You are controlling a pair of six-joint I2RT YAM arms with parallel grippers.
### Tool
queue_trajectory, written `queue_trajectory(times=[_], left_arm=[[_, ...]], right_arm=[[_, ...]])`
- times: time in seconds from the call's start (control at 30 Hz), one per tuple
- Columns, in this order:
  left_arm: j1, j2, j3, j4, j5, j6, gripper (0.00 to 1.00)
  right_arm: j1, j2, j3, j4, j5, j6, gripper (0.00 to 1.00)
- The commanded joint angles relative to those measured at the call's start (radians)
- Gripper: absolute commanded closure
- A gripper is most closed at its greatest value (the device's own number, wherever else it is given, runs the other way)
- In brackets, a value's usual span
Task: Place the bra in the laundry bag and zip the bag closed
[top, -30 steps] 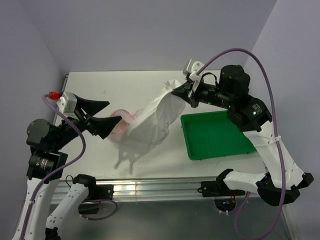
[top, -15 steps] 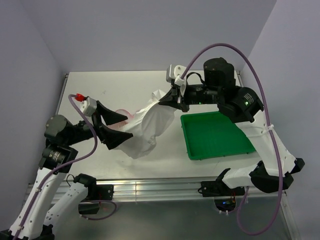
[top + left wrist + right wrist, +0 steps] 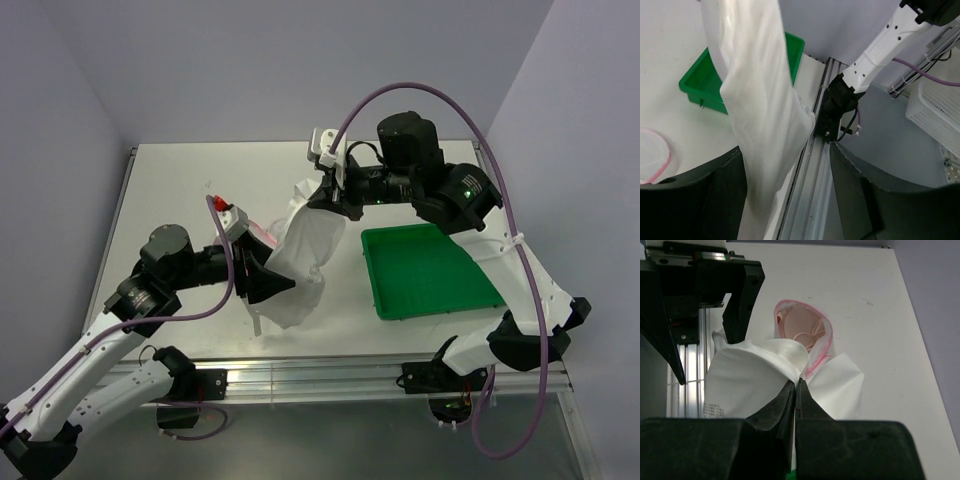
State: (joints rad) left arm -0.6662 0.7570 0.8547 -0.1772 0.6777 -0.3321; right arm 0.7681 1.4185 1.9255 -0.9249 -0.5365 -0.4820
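Note:
The laundry bag (image 3: 803, 347) lies open on the table, its pink rim showing, with the peach bra (image 3: 801, 326) inside it. My right gripper (image 3: 796, 385) is shut on the top corner of a white plastic pouch (image 3: 305, 250) and holds it up over the laundry bag (image 3: 262, 233), hiding most of it from above. My left gripper (image 3: 268, 287) is open. The pouch's lower end (image 3: 765, 115) hangs between its fingers (image 3: 695, 200), close to the left one. A bit of the laundry bag's pink edge (image 3: 655, 156) shows at the far left of the left wrist view.
A green rectangular tray (image 3: 430, 270) sits on the table at the right, just beside the hanging pouch. The aluminium rail (image 3: 805, 200) runs along the table's near edge. Walls close in the back and both sides.
My right arm has swung left and carried the pouch with it. My left arm has moved right and forward to the pouch's lower end, and its jaws have narrowed around it.

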Motion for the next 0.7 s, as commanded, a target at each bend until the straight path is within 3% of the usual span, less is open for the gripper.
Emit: queue_trajectory(times=[0.0,0.1,0.2,0.23,0.3,0.33,0.43,0.5,0.67], left_arm=[[-0.022,-0.002,0.032,-0.03,-0.092,0.05,0.32],[-0.027,0.004,0.033,-0.056,-0.121,0.065,0.34],[-0.029,0.007,0.038,-0.064,-0.132,0.073,0.47],[-0.03,0.005,0.041,-0.067,-0.136,0.076,0.58],[-0.03,0.005,0.047,-0.07,-0.156,0.076,0.7],[-0.03,0.005,0.049,-0.068,-0.182,0.074,0.82],[-0.03,0.011,0.055,-0.065,-0.274,0.056,1.0],[-0.03,0.024,0.067,-0.071,-0.355,0.038,1.0],[-0.03,0.071,0.102,-0.061,-0.559,-0.048,1.0]], right_arm=[[0.007,-0.001,0.07,-0.002,0.038,-0.017,1.0],[0.007,-0.007,0.084,-0.011,0.043,-0.024,1.0],[0.005,-0.018,0.084,-0.011,0.041,-0.029,1.0],[0.007,-0.023,0.081,-0.011,0.043,-0.029,1.0],[0.005,-0.027,0.079,-0.006,0.044,-0.027,1.0],[0.005,-0.029,0.073,-0.003,0.043,-0.027,1.0],[0.007,-0.047,0.05,0.021,0.05,-0.018,1.0],[0.017,-0.081,0.021,0.047,0.062,0.0,1.0],[0.111,-0.274,-0.251,0.256,0.101,0.092,1.0]])
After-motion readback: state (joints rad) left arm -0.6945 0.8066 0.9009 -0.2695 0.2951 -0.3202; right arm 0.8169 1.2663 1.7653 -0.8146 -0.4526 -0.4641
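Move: The white cloth hangs from the right gripper's shut fingers, its middle about 5 cm back, 5 cm left and 9 cm below them. From the left gripper, that middle is some 3 cm ahead and 3 cm right, at about hand height, with a fold already running between the open fingers. The laundry bag lies roughly 17 cm ahead, 11 cm left and 28 cm below the left hand; its mesh lid is 24 cm ahead, 4 cm right and 31 cm below. Ease the left gripper about 2 cm down and slightly forward while closing it fully on the hanging fold of white cloth. Once shut, push on forward with the pinched cloth, about 6 cm in all, turning the wrist some 20 degrees counter-clockwise. Keep the right fingers pinched on the cloth, rising about 1.5 cm, then drawing back 2 cm. ##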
